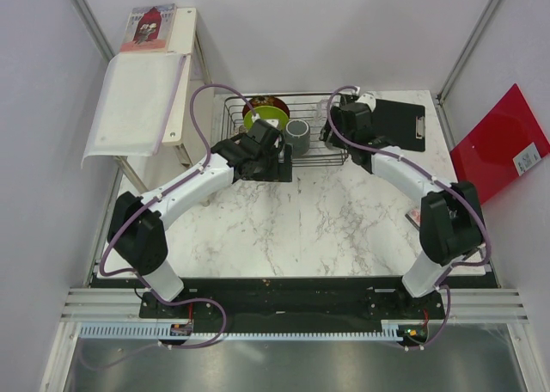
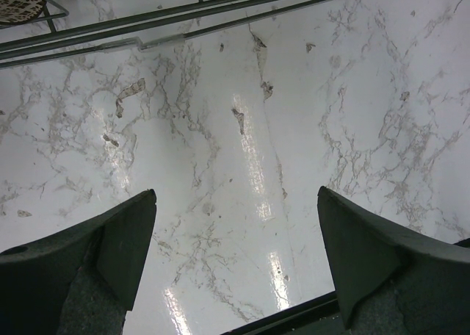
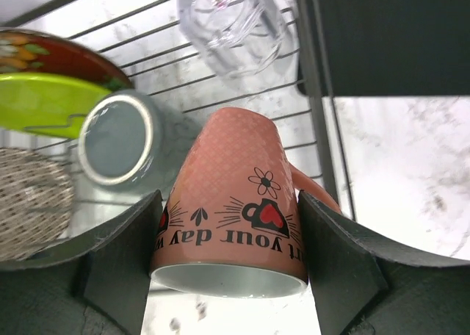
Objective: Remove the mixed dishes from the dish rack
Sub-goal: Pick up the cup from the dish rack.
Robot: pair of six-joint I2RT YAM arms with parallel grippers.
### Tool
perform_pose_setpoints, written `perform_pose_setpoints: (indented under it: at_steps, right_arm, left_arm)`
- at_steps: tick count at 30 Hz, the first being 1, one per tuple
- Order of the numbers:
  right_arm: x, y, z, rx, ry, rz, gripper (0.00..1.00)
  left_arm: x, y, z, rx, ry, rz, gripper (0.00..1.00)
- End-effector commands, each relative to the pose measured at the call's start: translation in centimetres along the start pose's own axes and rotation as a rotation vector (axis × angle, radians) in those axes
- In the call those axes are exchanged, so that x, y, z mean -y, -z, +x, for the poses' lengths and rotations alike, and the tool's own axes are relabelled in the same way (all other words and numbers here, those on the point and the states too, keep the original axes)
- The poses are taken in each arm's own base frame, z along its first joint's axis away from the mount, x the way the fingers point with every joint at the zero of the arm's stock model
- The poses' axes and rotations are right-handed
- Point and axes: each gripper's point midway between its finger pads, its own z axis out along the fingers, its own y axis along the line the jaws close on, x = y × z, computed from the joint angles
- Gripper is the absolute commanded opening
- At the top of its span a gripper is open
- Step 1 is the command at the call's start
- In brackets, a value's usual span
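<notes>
The dish rack [image 1: 322, 156] stands at the back of the marble table. In the right wrist view it holds the lime-green plate [image 3: 40, 100], dark red bowl [image 3: 59, 52], small patterned bowl [image 3: 29, 203], dark grey mug [image 3: 117, 140] and clear glass [image 3: 231, 23]. My right gripper [image 3: 231, 203] is shut on the orange-red cup [image 3: 235, 181], which is mouth toward the camera, over the rack's right end [image 3: 316, 114]. My left gripper [image 2: 235, 217] is open and empty over bare table just in front of the rack's wires [image 2: 183, 15].
A black clipboard [image 1: 400, 121] lies right of the rack. A white shelf stand [image 1: 142, 100] stands at the back left. A red board [image 1: 503, 143] leans at the right wall.
</notes>
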Motion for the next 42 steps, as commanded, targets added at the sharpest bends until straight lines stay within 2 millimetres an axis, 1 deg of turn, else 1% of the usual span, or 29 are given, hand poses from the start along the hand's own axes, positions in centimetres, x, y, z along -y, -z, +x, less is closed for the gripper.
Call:
perform_pose_setpoints:
  at_steps: [1, 2, 3, 4, 5, 6, 7, 8, 9, 10, 11, 12, 13, 14, 15, 16, 17, 18, 19, 21, 25, 26, 29, 30, 32, 34, 38, 41, 42]
  right_arm:
    - [-4.8, 5.2, -5.3, 0.171, -0.219, -0.276, 0.0]
    - [-5.7, 6.4, -6.9, 0.24, -0.275, -0.353, 0.0]
    - [-6.3, 8.4, -8.0, 0.286, -0.325, -0.421, 0.0]
    - [-5.8, 8.5, -6.0, 0.253, -0.418, -0.449, 0.0]
    - [-6.6, 10.0, -7.3, 0.312, -0.464, -0.532, 0.0]
    - [-6.7, 11.2, -7.7, 0.328, -0.503, -0.574, 0.0]
    - [-6.5, 11.3, -6.7, 0.312, -0.525, -0.587, 0.0]
    - [-7.1, 12.2, -7.0, 0.308, -0.56, -0.644, 0.0]
    - [-6.9, 12.5, -6.6, 0.306, -0.58, -0.654, 0.0]
    - [-7.3, 13.1, -6.4, 0.29, -0.585, -0.69, 0.0]
    - [-7.5, 13.7, -6.5, 0.29, -0.602, -0.723, 0.0]
    - [-7.4, 14.0, -6.0, 0.283, -0.6, -0.729, 0.0]
    - [-7.4, 14.3, -5.8, 0.28, -0.594, -0.733, 0.0]
    - [-7.2, 14.5, -5.6, 0.279, -0.585, -0.722, 0.0]
    - [-6.9, 14.4, -5.0, 0.269, -0.583, -0.712, 0.0]
    - [-6.8, 14.5, -4.8, 0.268, -0.583, -0.711, 0.0]
    - [-6.6, 14.7, -4.8, 0.272, -0.586, -0.711, 0.0]
    - [-6.5, 14.8, -4.4, 0.262, -0.588, -0.712, 0.0]
    - [-6.7, 15.0, -4.3, 0.255, -0.589, -0.72, 0.0]
    - [-7.0, 15.3, -4.0, 0.237, -0.598, -0.738, 0.0]
    - [-8.3, 16.3, -3.8, 0.22, -0.611, -0.783, 0.0]
    - [-9.1, 16.8, -3.5, 0.206, -0.606, -0.803, 0.0]
    - [-10.7, 17.7, -3.2, 0.192, -0.583, -0.83, 0.0]
    - [-11.1, 18.1, -3.5, 0.195, -0.577, -0.839, 0.0]
    - [-11.6, 18.4, -3.1, 0.186, -0.56, -0.84, 0.0]
    - [-11.7, 18.6, -3.0, 0.182, -0.559, -0.844, 0.0]
    - [-11.9, 18.8, -2.5, 0.167, -0.56, -0.853, 0.0]
    - [-12.0, 19.2, -2.2, 0.16, -0.562, -0.863, 0.0]
    - [-12.0, 19.2, -2.1, 0.159, -0.561, -0.864, 0.0]
  left_arm:
    - [1.7, 1.7, -2.1, 0.062, 0.017, 0.062, 0.96]
    - [1.9, 1.9, -2.3, 0.073, 0.02, 0.071, 0.96]
    - [2.1, 2.2, -2.5, 0.083, 0.027, 0.085, 0.96]
    - [2.5, 2.9, -3.2, 0.123, 0.035, 0.111, 0.96]
    - [2.6, 3.2, -3.4, 0.141, 0.042, 0.126, 0.96]
    - [2.8, 3.5, -3.7, 0.162, 0.055, 0.144, 0.95]
    - [3.2, 3.6, -3.9, 0.187, 0.062, 0.174, 0.95]
    - [3.7, 4.8, -4.4, 0.226, 0.069, 0.21, 0.94]
    - [4.2, 5.4, -4.6, 0.242, 0.079, 0.247, 0.93]
    - [4.1, 5.3, -4.1, 0.245, 0.082, 0.261, 0.93]
    - [4.8, 6.8, -5.5, 0.32, 0.088, 0.307, 0.92]
    - [5.3, 7.3, -5.4, 0.332, 0.086, 0.345, 0.9]
    - [5.1, 7.0, -4.8, 0.343, 0.084, 0.347, 0.89]
    - [5.7, 8.8, -6.0, 0.428, 0.065, 0.391, 0.89]
    - [6.0, 9.3, -6.2, 0.485, 0.043, 0.383, 0.89]
    - [5.6, 8.8, -5.1, 0.508, 0.014, 0.369, 0.89]
    - [6.4, 10.9, -6.6, 0.639, -0.041, 0.403, 0.87]
    - [7.2, 11.6, -6.3, 0.693, -0.073, 0.406, 0.84]
    - [6.7, 10.7, -5.1, 0.709, -0.108, 0.388, 0.82]
    - [7.6, 12.1, -5.6, 0.836, -0.169, 0.379, 0.79]
    - [7.7, 10.9, -5.9, 0.893, -0.247, 0.25, 0.75]
    - [7.6, 10.7, -5.9, 0.905, -0.279, 0.213, 0.75]
    - [8.3, 11.0, -6.2, 0.985, -0.311, 0.145, 0.74]
    - [7.7, 10.8, -6.4, 0.999, -0.302, 0.093, 0.74]
    - [7.8, 10.7, -6.9, 1.032, -0.318, 0.043, 0.73]
    - [7.7, 10.9, -7.3, 1.057, -0.307, 0.007, 0.73]
    - [7.8, 10.0, -7.3, 1.063, -0.317, -0.026, 0.73]
    - [7.1, 9.9, -7.7, 1.075, -0.291, -0.101, 0.7]
    - [6.5, 9.5, -7.7, 1.071, -0.281, -0.142, 0.67]
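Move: My right hand already holds the pink cup, clear of the dish rack. The cup is some 15 cm ahead of my empty left hand, about 15 cm to its right and a touch higher; from my right hand the left gripper lies the same distances back and to the left. The gray mug sits about 8 cm to my right hand's left, 1 cm back and 8 cm lower; the clear glass is 5 cm ahead, 2 cm left and 9 cm lower. I carry the cup in my right hand back about 13 cm, up and then left out over the rack's front, rolling its left side up some 45 degrees. My left hand rises about 11 cm to meet it, easing right, first back and then forward again, swinging its fingers from downward to level while they narrow somewhat but stay open. ##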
